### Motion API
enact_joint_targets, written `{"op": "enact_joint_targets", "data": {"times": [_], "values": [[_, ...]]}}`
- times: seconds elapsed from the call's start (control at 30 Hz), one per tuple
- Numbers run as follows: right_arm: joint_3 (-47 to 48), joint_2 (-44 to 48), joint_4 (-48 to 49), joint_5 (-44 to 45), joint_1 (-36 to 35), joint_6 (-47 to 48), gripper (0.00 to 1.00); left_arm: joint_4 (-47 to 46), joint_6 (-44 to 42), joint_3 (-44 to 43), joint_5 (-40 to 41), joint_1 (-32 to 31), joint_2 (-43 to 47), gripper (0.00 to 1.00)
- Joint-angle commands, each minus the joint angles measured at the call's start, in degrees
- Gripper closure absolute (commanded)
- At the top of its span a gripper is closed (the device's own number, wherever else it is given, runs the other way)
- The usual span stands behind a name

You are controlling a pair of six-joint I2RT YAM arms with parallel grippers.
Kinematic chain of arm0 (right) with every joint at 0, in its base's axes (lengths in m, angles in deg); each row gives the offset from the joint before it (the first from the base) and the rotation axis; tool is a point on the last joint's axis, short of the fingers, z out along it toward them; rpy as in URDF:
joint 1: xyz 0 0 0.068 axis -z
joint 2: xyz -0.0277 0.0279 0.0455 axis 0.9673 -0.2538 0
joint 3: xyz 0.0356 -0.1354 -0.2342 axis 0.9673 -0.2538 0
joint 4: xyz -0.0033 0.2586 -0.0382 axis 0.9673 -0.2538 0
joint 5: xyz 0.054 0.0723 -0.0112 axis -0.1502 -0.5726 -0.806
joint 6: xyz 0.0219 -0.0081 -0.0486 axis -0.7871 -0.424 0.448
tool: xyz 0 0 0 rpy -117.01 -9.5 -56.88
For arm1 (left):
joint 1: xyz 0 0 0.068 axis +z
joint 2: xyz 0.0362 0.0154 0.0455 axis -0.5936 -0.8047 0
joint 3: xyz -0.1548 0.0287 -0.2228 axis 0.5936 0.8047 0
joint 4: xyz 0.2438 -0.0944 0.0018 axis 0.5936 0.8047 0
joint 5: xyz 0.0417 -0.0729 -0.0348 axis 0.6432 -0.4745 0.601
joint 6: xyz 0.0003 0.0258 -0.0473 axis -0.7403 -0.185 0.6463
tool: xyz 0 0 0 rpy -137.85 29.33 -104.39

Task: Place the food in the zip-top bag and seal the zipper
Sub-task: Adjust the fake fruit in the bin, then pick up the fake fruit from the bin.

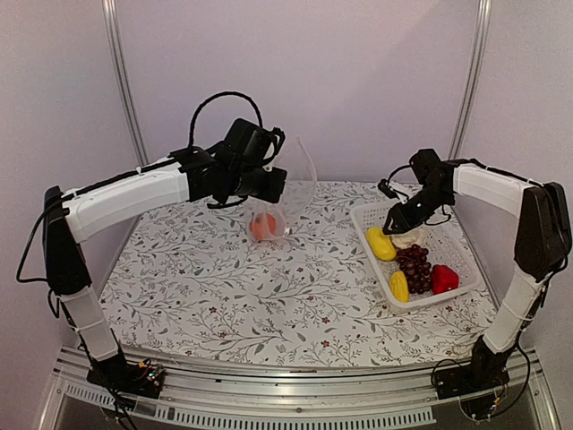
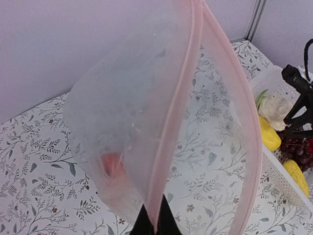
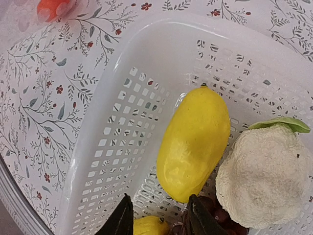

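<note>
My left gripper (image 1: 269, 184) is shut on the zipper (image 2: 178, 107) of the zip-top bag (image 1: 285, 208) and holds it up with the mouth open. The orange piece (image 1: 262, 226) lies inside at the bottom and shows in the left wrist view (image 2: 112, 164). My right gripper (image 1: 399, 220) is open and empty, its jaws just above one yellow piece (image 3: 194, 144) in the basket. Beside it are the cauliflower (image 3: 261, 181), grapes (image 1: 415, 267), the second yellow piece (image 1: 399, 286) and the red piece (image 1: 443, 279).
The white lattice basket (image 3: 112, 137) stands on the floral tablecloth at the right, its rim near the right arm. A pale wall and two metal posts (image 1: 121, 81) close the back. A metal rail (image 1: 295, 394) runs along the near edge.
</note>
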Motion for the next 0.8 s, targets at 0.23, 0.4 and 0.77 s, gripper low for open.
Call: {"op": "enact_joint_targets", "data": {"times": [0.23, 0.4, 0.77], "values": [[2.70, -4.40, -1.50, 1.68, -0.23, -0.21, 0.40, -0.03, -0.43, -0.64, -0.79, -0.52, -0.74, 1.00], [5.90, -8.73, -1.66, 3.03, -0.26, -1.26, 0.35, 0.18, -0.26, -0.39, -0.74, -0.52, -0.49, 1.00], [12.32, -18.64, -1.40, 8.49, -1.54, -2.93, 0.32, 0.28, 0.62, 0.43, -0.87, -0.65, 0.30, 1.00]]}}
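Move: The large yellow fruit lies in the bin's far-left part, about 6 cm ahead of the right hand, 3 cm to its left and 8 cm below. The cauliflower sits some 8 cm to the right of that fruit and 1 cm farther out. The grapes are about 1 cm back and 6 cm right of the hand; the small yellow corn is about 6 cm back. From the left hand, the large yellow fruit is roughly 29 cm right, 3 cm ahead and 22 cm below. With the large yellow fruit ending between its spread fingertips, though no touch can be made out, the right hand goes down and forward to that fruit. It opens first, from about a third to two thirds, while hardly moving, then sinks some 5 cm and reaches about 4 cm outward, tilting slightly. The left hand stays in place and keeps its pinch on the bag's rim. ##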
